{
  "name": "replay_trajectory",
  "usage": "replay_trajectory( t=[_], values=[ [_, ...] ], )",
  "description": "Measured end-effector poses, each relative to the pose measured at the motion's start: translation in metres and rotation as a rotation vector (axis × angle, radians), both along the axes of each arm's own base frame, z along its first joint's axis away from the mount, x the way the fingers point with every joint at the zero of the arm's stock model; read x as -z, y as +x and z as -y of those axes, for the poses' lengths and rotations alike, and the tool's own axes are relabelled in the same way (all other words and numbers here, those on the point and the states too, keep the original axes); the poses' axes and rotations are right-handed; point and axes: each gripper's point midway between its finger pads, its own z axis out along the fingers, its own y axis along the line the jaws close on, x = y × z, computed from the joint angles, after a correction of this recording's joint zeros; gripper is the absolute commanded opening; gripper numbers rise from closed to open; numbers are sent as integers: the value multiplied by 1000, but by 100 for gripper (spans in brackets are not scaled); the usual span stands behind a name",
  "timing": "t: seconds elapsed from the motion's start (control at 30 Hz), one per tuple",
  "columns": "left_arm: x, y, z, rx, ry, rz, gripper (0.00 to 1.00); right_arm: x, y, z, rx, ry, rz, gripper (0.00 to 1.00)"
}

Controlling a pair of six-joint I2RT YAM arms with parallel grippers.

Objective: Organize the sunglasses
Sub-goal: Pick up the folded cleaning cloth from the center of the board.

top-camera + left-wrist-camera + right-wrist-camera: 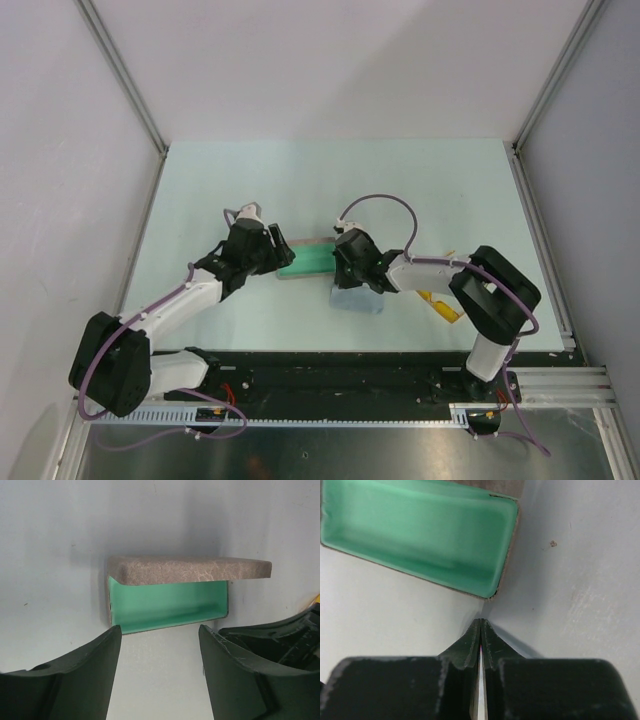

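Observation:
The sunglasses (440,305) lie on the table at the right, yellow and partly hidden under my right forearm. The grey-beige case (312,262) lies open in the middle, showing its green lining (420,535) under the raised lid (190,570). My left gripper (285,252) (160,630) stands open just short of the case's left end, nothing between its fingers. At the case's right corner, my right gripper (342,272) (481,621) is shut, its tips holding nothing.
Metal rails (540,230) run along the right and left sides of the pale green table (420,190). White walls close in the back. The arms' bases sit on the black strip (330,375) at the near edge.

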Motion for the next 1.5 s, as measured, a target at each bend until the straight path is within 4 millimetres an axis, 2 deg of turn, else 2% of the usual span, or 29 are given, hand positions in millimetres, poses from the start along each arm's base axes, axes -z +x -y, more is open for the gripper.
replay_trajectory(
  t=[0.1,0.47,0.57,0.67,0.7,0.8,0.97,1.07,1.17,1.33,1.5],
  values=[
    [-1,1,2,9,-5,7,68,8,0,0,1,-5,-18,4],
    [-3,-3,13,61,-36,10,69,7,10,-4,13,28,0,8],
    [-4,-7,19,86,-45,7,69,6,16,0,30,31,7,15],
    [-4,-12,27,116,-52,5,71,3,19,5,45,24,11,34],
    [-4,-14,30,126,-54,4,72,0,19,6,50,25,14,39],
    [-3,-20,41,167,-61,-1,75,-22,17,9,52,42,40,47],
    [11,-35,65,253,-57,-36,75,-72,13,18,96,91,102,49],
    [24,-45,78,297,-56,-75,75,-86,6,34,160,110,107,51],
    [40,-54,88,323,-52,-129,75,-76,-9,62,233,92,70,52],
    [58,-62,100,342,-43,-198,74,-30,-43,113,335,7,-45,52],
    [60,-60,109,348,-45,-207,71,-8,-57,129,375,-30,-109,51]
  ],
)
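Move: The folded cleaning cloth's middle lies about 5 cm to the right of the right hand, 4 cm back and a couple of centimetres below. From that hand the open green-lined case is centred roughly 10 cm left and 7 cm ahead, and the yellow sunglasses are some 28 cm right and 2 cm back, both near hand level. The cloth is about 19 cm right of the left hand, 8 cm back and 8 cm below. Right hand lifts 9 cm, opening, then descends right-back beside cloth's right end; left sweeps right-back, sinking, towards cloth. ##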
